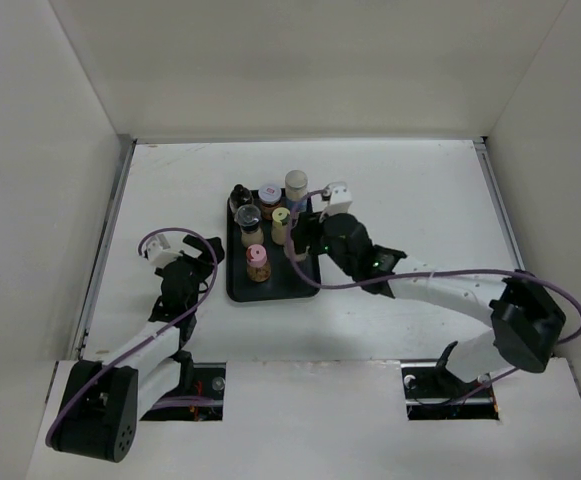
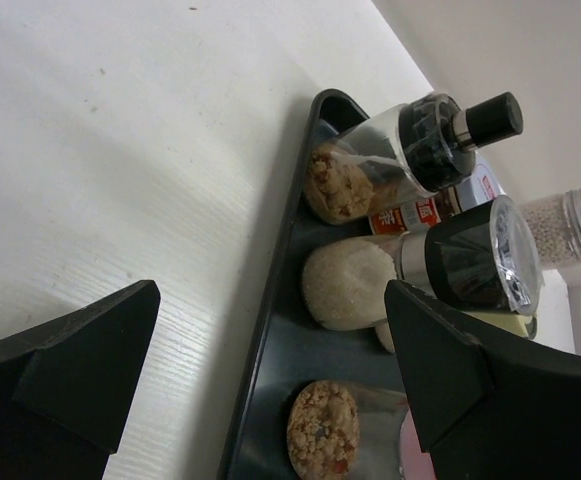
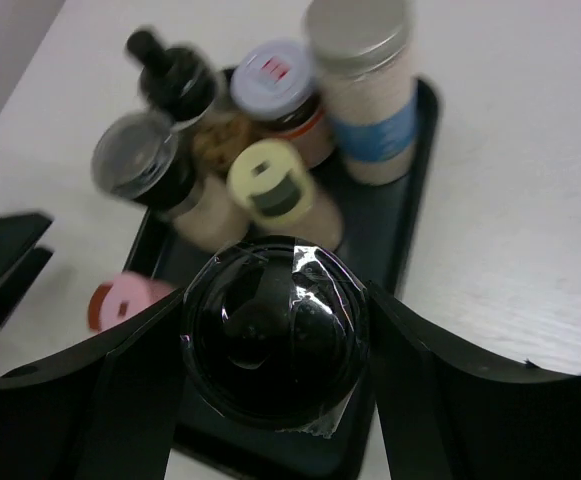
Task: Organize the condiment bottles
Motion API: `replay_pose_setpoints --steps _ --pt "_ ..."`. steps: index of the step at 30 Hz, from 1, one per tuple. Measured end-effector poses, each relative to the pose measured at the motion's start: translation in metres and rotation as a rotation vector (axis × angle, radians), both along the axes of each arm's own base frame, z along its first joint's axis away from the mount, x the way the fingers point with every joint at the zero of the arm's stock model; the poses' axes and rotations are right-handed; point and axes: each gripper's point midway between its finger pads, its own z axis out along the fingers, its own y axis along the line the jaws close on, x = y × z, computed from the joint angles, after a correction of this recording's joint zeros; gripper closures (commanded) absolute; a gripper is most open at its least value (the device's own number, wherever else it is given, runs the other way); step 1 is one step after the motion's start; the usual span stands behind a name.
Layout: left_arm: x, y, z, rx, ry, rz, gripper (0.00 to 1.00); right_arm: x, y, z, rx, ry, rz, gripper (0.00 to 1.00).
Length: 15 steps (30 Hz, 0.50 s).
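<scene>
My right gripper [image 3: 275, 345] is shut on a black-capped bottle [image 3: 273, 340]; both fingers press the sides of its cap, over the near right part of the black tray [image 3: 395, 230]. Behind it in the tray stand a yellow-capped bottle [image 3: 270, 180], a tall grey-capped bottle with a blue label [image 3: 370, 100], a red-and-white-lidded jar [image 3: 273, 75], a black grinder [image 3: 170, 75], a clear-topped black-capped bottle [image 3: 135, 160] and a pink-capped bottle [image 3: 130, 297]. My left gripper [image 2: 270, 300] is open beside the tray's left rim [image 2: 275, 260], with nothing between its fingers.
The tray [image 1: 238, 290] lies mid-table, left of centre. White walls close the table on the left, back and right. The right arm [image 1: 440, 285] reaches in from the right; the left gripper [image 1: 198, 262] rests left of the tray.
</scene>
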Motion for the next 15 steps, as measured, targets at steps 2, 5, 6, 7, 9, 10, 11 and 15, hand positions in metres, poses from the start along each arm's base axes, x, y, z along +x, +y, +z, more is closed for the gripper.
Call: replay_pose_setpoints --steps 2,5,6,7,9,10,11,15 --pt "0.000 0.002 -0.002 0.001 0.006 0.006 0.00 -0.014 0.023 -0.019 -0.029 0.024 0.063 0.49" --pt "-0.001 0.005 -0.004 0.002 0.015 0.017 0.00 -0.021 0.037 -0.052 -0.105 0.064 0.102 0.49" --pt "-0.001 0.007 -0.005 0.003 0.022 0.022 0.00 -0.021 0.038 -0.063 -0.131 0.074 0.103 0.48" --pt "-0.002 0.009 -0.007 0.005 0.031 0.028 0.00 -0.019 0.038 -0.072 -0.158 0.082 0.101 0.48" --pt "-0.003 0.013 -0.011 0.008 0.046 0.043 0.00 -0.014 0.038 -0.082 -0.192 0.077 0.089 0.42" --pt "-0.004 0.015 -0.012 0.010 0.051 0.049 0.00 -0.012 0.039 -0.081 -0.195 0.069 0.082 0.35" --pt "-0.004 0.017 -0.012 0.011 0.054 0.057 0.00 -0.010 0.040 -0.080 -0.195 0.063 0.076 0.27" --pt "-0.006 0.021 -0.014 0.015 0.066 0.073 0.00 -0.010 0.042 -0.077 -0.201 0.045 0.067 0.00"
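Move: Back about 1 cm, 4 cm left and some 13 cm below the right hand, which already holds the black-topped bottle, is the tray's free front-right spot. The pink-capped bottle stands 13 cm left and 3 cm back of the hand, the yellow-capped bottle 7 cm ahead and 7 cm left, the grinder 7 cm ahead and 16 cm left, all roughly 10 cm below. From the left hand the spot lies about 29 cm right, 7 cm back, 4 cm lower. Lowering the black-topped bottle into the tray, the right hand swings about 4 cm left early on while sinking some 8 cm, its left side dipping roughly 10 degrees, to the gap beside the pink-capped bottle. There it stops, and the fingers open off the bottle's sides. The empty, open left hand eases 2 cm left and slightly down, away from the tray. ##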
